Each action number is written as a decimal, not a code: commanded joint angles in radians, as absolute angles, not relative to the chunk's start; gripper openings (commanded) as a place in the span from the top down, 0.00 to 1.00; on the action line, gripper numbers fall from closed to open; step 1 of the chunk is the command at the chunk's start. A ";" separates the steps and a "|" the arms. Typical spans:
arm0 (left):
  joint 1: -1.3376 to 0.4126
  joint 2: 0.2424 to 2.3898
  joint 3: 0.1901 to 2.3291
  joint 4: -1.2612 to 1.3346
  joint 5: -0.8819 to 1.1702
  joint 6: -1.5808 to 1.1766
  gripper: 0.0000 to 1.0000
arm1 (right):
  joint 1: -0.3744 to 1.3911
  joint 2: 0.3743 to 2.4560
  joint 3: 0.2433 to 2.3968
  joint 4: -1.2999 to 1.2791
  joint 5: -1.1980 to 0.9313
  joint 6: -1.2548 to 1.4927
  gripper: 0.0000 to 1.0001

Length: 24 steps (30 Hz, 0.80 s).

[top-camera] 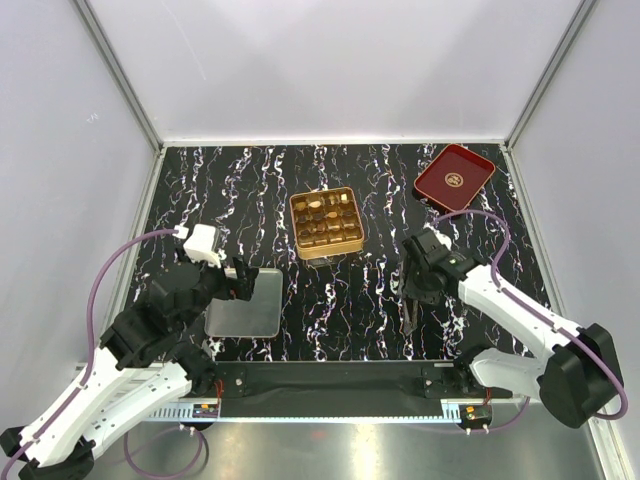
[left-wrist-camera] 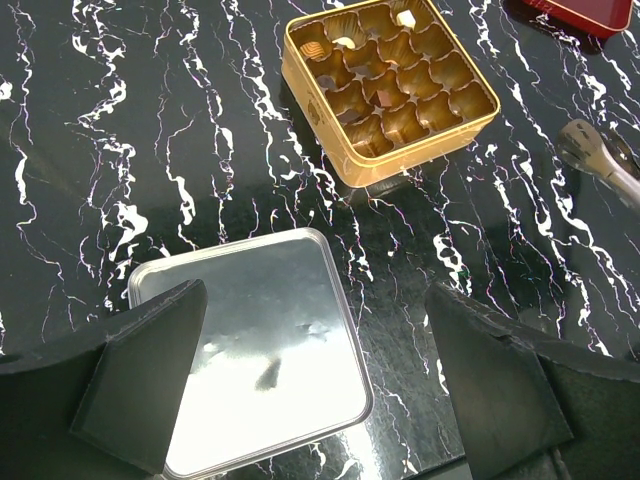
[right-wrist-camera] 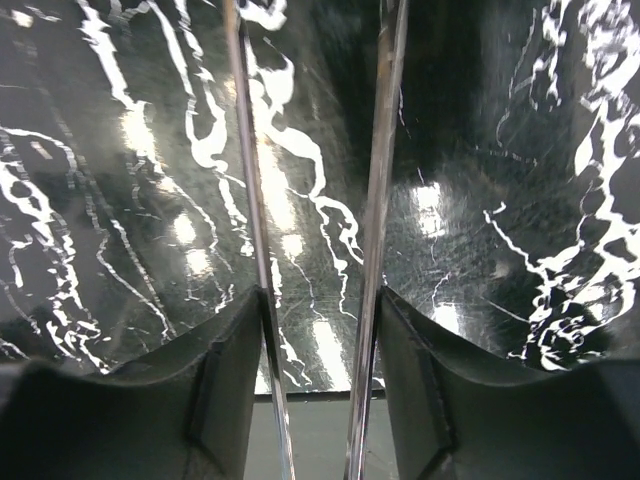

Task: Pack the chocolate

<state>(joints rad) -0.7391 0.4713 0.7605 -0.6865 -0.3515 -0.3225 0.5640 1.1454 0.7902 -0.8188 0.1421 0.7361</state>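
The gold tin with a grid stands mid-table; several small chocolate pieces lie in its cells, mostly at the far side. In the left wrist view the tin shows a few pieces at its far corner, the other cells dark. My left gripper is open and empty, high above the back part of a silver lid; its jaws stand wide. My right gripper is shut on metal tongs; the two thin blades run between its pads over bare table.
A dark red square tray lies at the far right and shows at the corner of the left wrist view. The silver lid lies flat near the table's front edge. The black marbled table ends at white walls.
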 commanded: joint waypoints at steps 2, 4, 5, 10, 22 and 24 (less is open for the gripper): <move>-0.744 0.462 0.770 -0.643 -0.345 -0.321 0.01 | 0.569 1.150 0.749 -0.755 0.137 0.819 0.45; -0.744 0.454 0.769 -0.641 -0.345 -0.321 0.01 | 0.571 1.163 0.736 -0.750 0.141 0.822 0.42; -0.744 0.454 0.769 -0.641 -0.344 -0.321 0.01 | 0.571 1.181 0.721 -0.736 0.141 0.825 0.41; -0.744 0.449 0.767 -0.638 -0.341 -0.319 0.01 | 0.583 1.233 0.703 -0.700 0.163 0.808 0.38; -0.744 0.451 0.769 -0.637 -0.337 -0.319 0.01 | 0.661 1.402 0.778 -0.669 0.276 0.718 0.20; -0.744 0.451 0.769 -0.638 -0.337 -0.319 0.01 | 0.666 1.413 0.793 -0.683 0.299 0.715 0.17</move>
<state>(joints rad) -0.7391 0.4580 0.7605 -0.6857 -0.3470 -0.3225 0.6491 1.3991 0.7368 -0.6949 0.2153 0.7349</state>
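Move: The right hand still holds the tongs over bare table; the spot they go down to lies about 7 cm below and 1 cm back. The gold chocolate box is roughly 13 cm ahead and 17 cm left, the red tray some 23 cm ahead and 9 cm right of this hand. From the idle left hand the spot is about 35 cm right, about level forward and 22 cm below. The right hand lowers the tongs about 6 cm to the table, its fingers opening from half to wide. ##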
